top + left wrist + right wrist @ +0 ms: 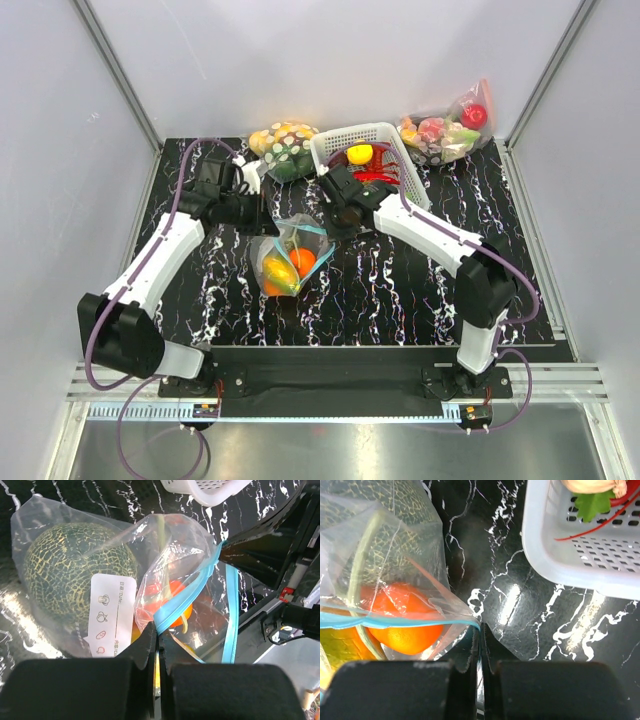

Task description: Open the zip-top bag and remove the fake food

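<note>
The zip-top bag [290,255] lies mid-table between both grippers, its teal zip strip [185,592] parted into two bands. Inside it are a dark green netted ball [70,575], an orange fruit [402,622] and a yellow-green piece [280,272]. A white printed patch [112,615] is on its side. My left gripper [159,632] is shut on one teal band at the bag's left side [265,225]. My right gripper [480,630] is shut on the strip's end [465,624] at the bag's right side [330,228].
A white basket [352,130] with red chillies and a yellow piece stands behind the right gripper; its wall shows in the right wrist view [570,565]. A bag of spotted items [283,140] lies left of it. A bag with a red apple [445,130] lies at the back right.
</note>
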Controlling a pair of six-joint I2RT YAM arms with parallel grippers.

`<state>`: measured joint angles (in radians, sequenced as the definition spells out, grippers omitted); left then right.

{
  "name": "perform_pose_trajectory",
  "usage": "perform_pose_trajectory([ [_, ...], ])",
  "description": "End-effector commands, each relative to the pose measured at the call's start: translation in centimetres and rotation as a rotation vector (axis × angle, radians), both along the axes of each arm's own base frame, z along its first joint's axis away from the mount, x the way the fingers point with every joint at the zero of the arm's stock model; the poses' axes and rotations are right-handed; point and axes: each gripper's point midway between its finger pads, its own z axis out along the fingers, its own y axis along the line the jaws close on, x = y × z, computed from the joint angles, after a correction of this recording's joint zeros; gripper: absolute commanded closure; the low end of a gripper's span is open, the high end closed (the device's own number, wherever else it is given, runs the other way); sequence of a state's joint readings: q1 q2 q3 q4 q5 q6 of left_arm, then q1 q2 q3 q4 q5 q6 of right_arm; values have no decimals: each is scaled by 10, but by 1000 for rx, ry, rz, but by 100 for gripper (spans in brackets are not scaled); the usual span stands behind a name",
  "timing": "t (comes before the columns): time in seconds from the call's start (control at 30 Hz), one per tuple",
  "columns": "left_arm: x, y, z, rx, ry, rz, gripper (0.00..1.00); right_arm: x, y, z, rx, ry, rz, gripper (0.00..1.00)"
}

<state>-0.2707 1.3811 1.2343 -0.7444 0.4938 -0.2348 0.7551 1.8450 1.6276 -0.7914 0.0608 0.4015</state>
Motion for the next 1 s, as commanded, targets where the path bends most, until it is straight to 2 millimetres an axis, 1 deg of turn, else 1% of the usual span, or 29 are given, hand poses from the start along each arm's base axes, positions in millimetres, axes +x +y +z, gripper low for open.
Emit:
perform_pose_trajectory([
  [0.0,11,-11,11,-53,-66,-43,100,2,-14,25,18,-56,-34,94],
  [0.03,12,-12,9,-55,-62,-45,100,0,-11,29,36,-57,-20,87],
  [0.07,11,-13,10,-63,-62,-50,100,0,-11,33,47,-67,-10,71],
  [0.1,12,-15,11,-74,-64,-50,100,-1,-10,45,76,-91,-6,63],
  [0.17,13,-17,13,-83,-67,-51,100,-1,-9,57,101,-116,0,50],
  [0.2,14,-19,14,-91,-70,-49,100,-2,-9,68,120,-134,4,47],
  [0.23,15,-20,15,-94,-71,-50,100,-4,-8,75,136,-140,13,46],
  [0.27,14,-21,17,-101,-72,-53,100,-5,-6,83,151,-156,32,38],
  [0.3,15,-22,18,-105,-73,-52,100,-7,-4,94,175,-173,48,33],
  [0.4,16,-24,18,-106,-74,-54,100,-18,9,113,237,-192,135,33],
  [0.43,16,-24,18,-107,-72,-54,100,-21,13,116,248,-195,161,32],
  [0.53,17,-23,16,-104,-72,-50,100,-29,29,110,289,-154,228,34],
  [0.57,17,-24,16,-107,-73,-52,100,-29,33,102,284,-133,235,35],
  [0.63,16,-25,15,-111,-76,-59,100,-35,45,95,307,-108,289,36],
  [0.67,15,-27,14,-118,-74,-69,100,-36,50,85,307,-85,308,36],
  [0.7,17,-28,15,-127,-96,-78,100,-38,55,82,317,-78,327,36],
  [0.73,15,-29,11,-133,-95,-85,100,-40,59,78,325,-67,344,36],
  [0.77,14,-32,11,-147,-103,-101,100,-42,60,65,312,-44,348,36],
  [0.8,16,-34,14,-160,-128,-114,100,-41,61,61,317,-47,353,36],
  [0.83,14,-35,9,-165,-127,-124,100,-42,62,55,313,-38,360,36],
  [0.87,12,-37,9,-176,-130,-139,100,-44,60,44,297,-22,363,36],
  [0.9,14,-38,10,-182,-146,-148,100,-44,59,39,292,-17,366,36],
  [0.93,12,-38,5,-186,-139,-155,100,-47,57,30,280,-1,375,36],
  [0.97,11,-41,6,-203,-149,-174,100,-48,58,26,280,5,382,36],
])
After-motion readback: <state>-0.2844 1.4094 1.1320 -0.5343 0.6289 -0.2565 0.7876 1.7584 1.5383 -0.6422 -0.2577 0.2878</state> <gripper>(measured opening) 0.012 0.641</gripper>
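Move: Inside the bag, the orange lies about 7 cm left of the right hand, 5 cm back and roughly 7 cm below. The mango is some 12 cm left and 8 cm back at much the same depth, and the white basket's middle stands about 14 cm ahead and 9 cm right, 9 cm lower. From the left hand, the orange is about 7 cm right, 6 cm back and 12 cm below. Letting go of the zip rim's right side, the right hand opens its fingers to about two thirds and rises some 9 cm. It then swings left and back, about 5 cm each way, sinking about 6 cm to bring the fingers over the bag mouth towards the orange, turning some 20 degrees counter-clockwise. The left hand keeps its pinch on the rim and eases about 3 cm right. ##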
